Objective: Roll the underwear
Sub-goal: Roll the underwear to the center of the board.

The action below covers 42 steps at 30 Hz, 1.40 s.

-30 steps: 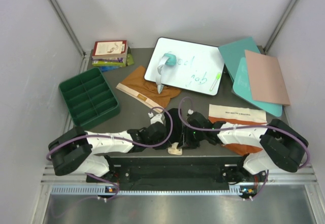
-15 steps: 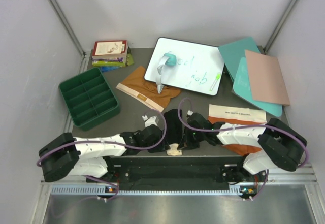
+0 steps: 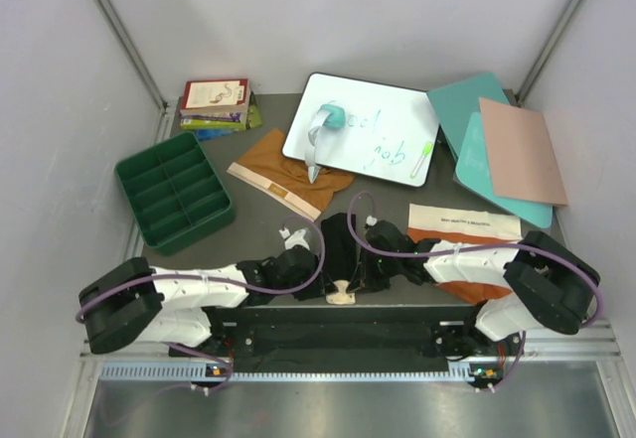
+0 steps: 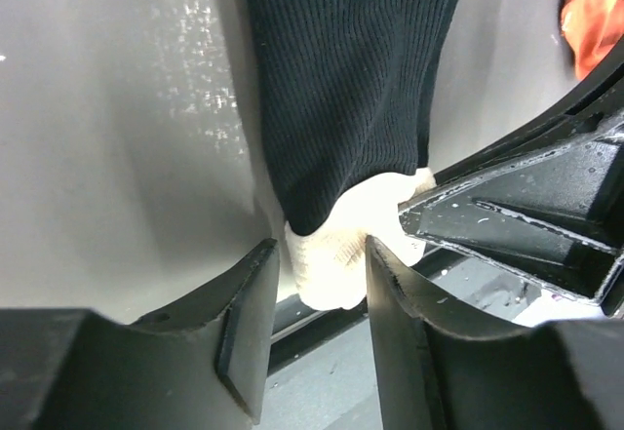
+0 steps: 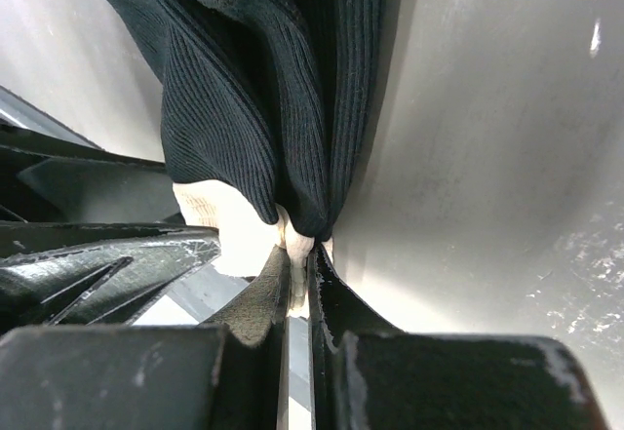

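Observation:
The black underwear [image 3: 340, 242] lies bunched lengthwise at the table's near edge, and its cream waistband [image 3: 342, 295] ends just short of that edge. My right gripper [image 5: 300, 266] is shut on the waistband [image 5: 295, 240], with the black cloth [image 5: 263, 89] rising above it. My left gripper [image 4: 322, 289] is open. The waistband end [image 4: 336, 254] sits loose between its fingers, with a gap on the left side. The mustard-tan underwear [image 3: 285, 172] lies flat further back. The rust-orange underwear [image 3: 463, 289] with its white waistband [image 3: 465, 222] lies partly under my right arm.
A green compartment tray [image 3: 174, 192] stands at the left, with stacked books [image 3: 214, 105] behind it. A whiteboard [image 3: 363, 125] carries a teal eraser [image 3: 328, 118] and a green marker [image 3: 422, 160]. Teal boards [image 3: 467, 100] and a pink board [image 3: 522, 150] lie at the back right.
My left gripper has opened and let go of the waistband, and the left arm has barely moved. My right gripper has shut on the waistband.

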Tool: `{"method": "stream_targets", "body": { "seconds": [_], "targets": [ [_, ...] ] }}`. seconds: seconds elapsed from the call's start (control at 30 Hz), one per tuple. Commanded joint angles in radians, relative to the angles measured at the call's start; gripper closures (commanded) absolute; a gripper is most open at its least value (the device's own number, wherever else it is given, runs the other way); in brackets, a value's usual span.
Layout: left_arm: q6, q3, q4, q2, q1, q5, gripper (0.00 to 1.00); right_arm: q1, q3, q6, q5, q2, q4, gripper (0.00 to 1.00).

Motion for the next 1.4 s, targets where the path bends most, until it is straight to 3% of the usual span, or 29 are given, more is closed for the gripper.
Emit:
{"method": "stream_targets", "body": {
  "seconds": [0.0,0.13,0.17,0.3,0.37,0.4,0.47,0.53,0.6,0.7,0.9,1.37],
  "targets": [
    [-0.014,-0.032,0.063,0.037,0.003,0.025,0.57,0.011,-0.021,-0.001,0.020,0.018,0.026,1.00],
    [-0.021,-0.038,0.070,0.046,0.013,0.031,0.72,0.009,-0.025,-0.004,0.015,0.016,0.032,1.00],
    [-0.022,-0.042,0.070,0.045,0.015,0.028,0.82,0.011,-0.024,-0.009,0.015,0.015,0.032,1.00],
    [-0.024,-0.055,0.057,0.019,0.033,0.025,1.00,0.009,0.007,-0.076,0.032,-0.007,-0.011,0.97],
    [-0.018,-0.061,0.051,-0.007,0.052,0.031,1.00,0.009,0.048,-0.125,0.059,-0.034,-0.071,0.92],
    [-0.011,-0.062,0.049,-0.014,0.058,0.036,1.00,0.011,0.065,-0.186,0.073,-0.045,-0.094,0.82],
    [0.001,-0.064,0.043,-0.030,0.085,0.053,1.00,0.017,0.111,-0.251,0.121,-0.090,-0.153,0.71],
    [0.021,-0.064,0.038,-0.034,0.111,0.145,1.00,0.044,0.131,-0.344,0.185,-0.128,-0.170,0.57],
    [0.041,-0.059,0.035,-0.030,0.150,0.223,1.00,0.074,0.140,-0.437,0.225,-0.180,-0.151,0.46],
    [0.074,-0.036,0.005,-0.023,0.191,0.287,1.00,0.144,0.123,-0.559,0.283,-0.223,-0.074,0.37],
    [0.128,-0.004,-0.052,-0.007,0.266,0.451,1.00,0.302,0.104,-0.735,0.406,-0.203,0.065,0.33],
    [0.177,0.022,-0.098,0.055,0.368,0.639,1.00,0.419,0.127,-0.874,0.322,-0.024,0.228,0.33]
  ]
}}
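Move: The black underwear's bunched cream waistband lies between the hands: its middle is about 2 cm right of the open left hand, 1 cm nearer the base and 1 cm below. From the right hand, already pinching its right side, the middle is about 2 cm left and 1 cm back. The black body's middle is some 8 cm straight ahead of the left hand; the orange underwear's is roughly 28 cm right and 9 cm ahead of the right hand. Almost in place, the left hand shuts its open fingers on the left edge of the waistband and keeps the pinch, then draws it about 3 cm left and slightly back, tilting some 20 degrees. The right fingers open and come free; that hand rises about 7 cm, swings left and twists counter-clockwise some 65 degrees, then sinks back, wide open, over the waistband beside the left gripper. ##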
